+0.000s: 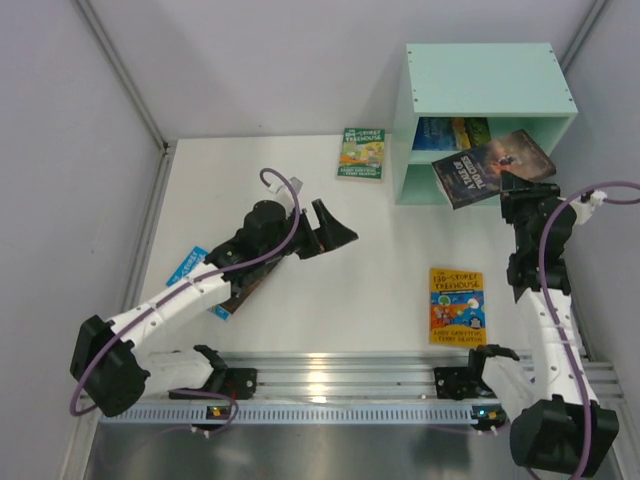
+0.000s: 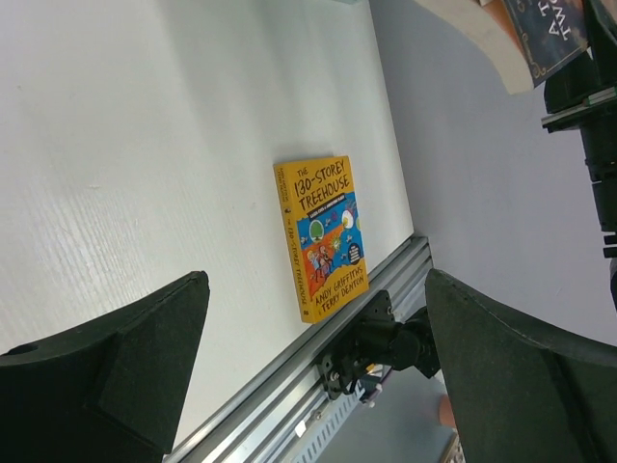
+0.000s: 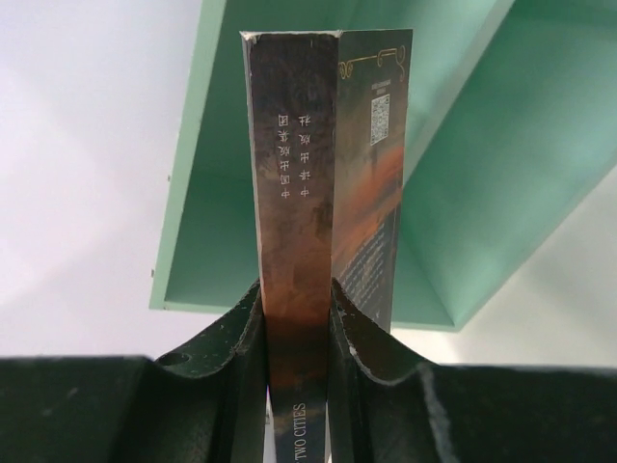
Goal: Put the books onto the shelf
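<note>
The mint-green shelf [image 1: 490, 80] [image 3: 482, 174] stands at the back right, with books [image 1: 452, 132] lying in its upper compartment. My right gripper [image 1: 522, 192] [image 3: 297, 318] is shut on the spine of a dark book [image 1: 492, 165] [image 3: 299, 193], held in the air in front of the upper compartment. On the table lie a green book [image 1: 361, 152] and a yellow book [image 1: 457, 305] [image 2: 323, 236]. Partly hidden under my left arm are a light blue book [image 1: 188, 265] and a dark brown book [image 1: 245, 290]. My left gripper [image 1: 335, 228] [image 2: 318, 376] hangs open and holds nothing, above the table's middle.
A metal rail [image 1: 340, 372] with both arm bases runs along the near edge. White walls close in the table at the left, back and right. The right arm's base [image 2: 381, 342] shows between my left fingers.
</note>
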Robot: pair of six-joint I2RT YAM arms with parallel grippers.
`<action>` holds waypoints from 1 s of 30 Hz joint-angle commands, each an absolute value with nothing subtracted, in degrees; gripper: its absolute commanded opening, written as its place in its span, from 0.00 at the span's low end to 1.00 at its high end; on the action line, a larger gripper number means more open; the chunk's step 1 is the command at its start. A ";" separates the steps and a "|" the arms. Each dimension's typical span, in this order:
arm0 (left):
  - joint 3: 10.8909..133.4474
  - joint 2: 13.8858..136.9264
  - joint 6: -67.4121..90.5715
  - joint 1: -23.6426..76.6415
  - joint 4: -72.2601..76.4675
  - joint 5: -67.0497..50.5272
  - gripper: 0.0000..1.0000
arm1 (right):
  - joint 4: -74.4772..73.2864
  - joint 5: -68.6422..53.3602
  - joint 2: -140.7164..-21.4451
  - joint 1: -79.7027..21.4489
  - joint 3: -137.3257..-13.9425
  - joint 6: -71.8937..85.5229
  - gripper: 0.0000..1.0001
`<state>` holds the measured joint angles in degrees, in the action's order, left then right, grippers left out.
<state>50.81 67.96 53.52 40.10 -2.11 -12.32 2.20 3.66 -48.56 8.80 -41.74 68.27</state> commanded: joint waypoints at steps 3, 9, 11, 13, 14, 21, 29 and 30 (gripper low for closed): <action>52.30 65.48 51.59 39.20 -2.29 -12.74 0.98 | 21.70 8.25 -49.74 9.05 -48.25 71.89 0.00; 52.29 64.52 51.50 38.50 -2.46 -13.45 0.98 | 28.46 8.70 -54.39 8.97 -48.25 73.39 0.00; 52.21 64.25 51.42 38.41 -2.55 -13.45 0.98 | 31.36 8.79 -56.24 8.96 -48.34 74.09 0.00; 51.95 63.63 51.33 38.41 -2.37 -13.36 0.98 | 33.48 8.79 -57.47 8.97 -48.25 74.79 0.00; 51.77 63.46 51.33 38.32 -2.20 -13.19 0.98 | 35.05 8.62 -58.52 8.96 -48.25 75.06 0.00; 51.59 63.19 50.98 38.32 -2.02 -13.27 0.98 | 39.54 8.00 -61.35 8.96 -48.61 75.67 0.00; 51.68 63.81 50.80 38.32 -1.32 -13.62 0.97 | 44.37 7.91 -63.45 8.96 -47.82 77.08 0.00; 51.68 63.90 50.80 38.32 -1.23 -13.80 0.97 | 45.17 7.91 -63.72 8.88 -47.73 77.60 0.00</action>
<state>50.81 64.36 52.10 38.61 -3.51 -13.02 28.73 7.64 -64.05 8.80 -42.54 74.37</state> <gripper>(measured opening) 0.975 0.233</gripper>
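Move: A Tale of Two Cities is already pinched in the right hand, just outside the shelf. The middle of the upper compartment lies about 20 cm ahead of that hand, 5 cm to its left and roughly level. In that compartment the blue-green book sits some 20 cm ahead, 11 cm left and 8 cm lower; the 130-Storey book is on the table 15 cm back, 8 cm left and 29 cm down. From the left hand, the compartment is about 30 cm ahead, 32 cm right and slightly higher. A Tale of Two Cities, still gripped along its edge with the cover up, is carried about 6 cm forward into the upper compartment's mouth by the right hand, which also drifts slightly right. The hand first rises a little, levels off, then climbs again to about 3 cm higher as the advance dies out, the wrist tilting the fingers up by 10 to 15 degrees. The fingers stay shut on the book. ##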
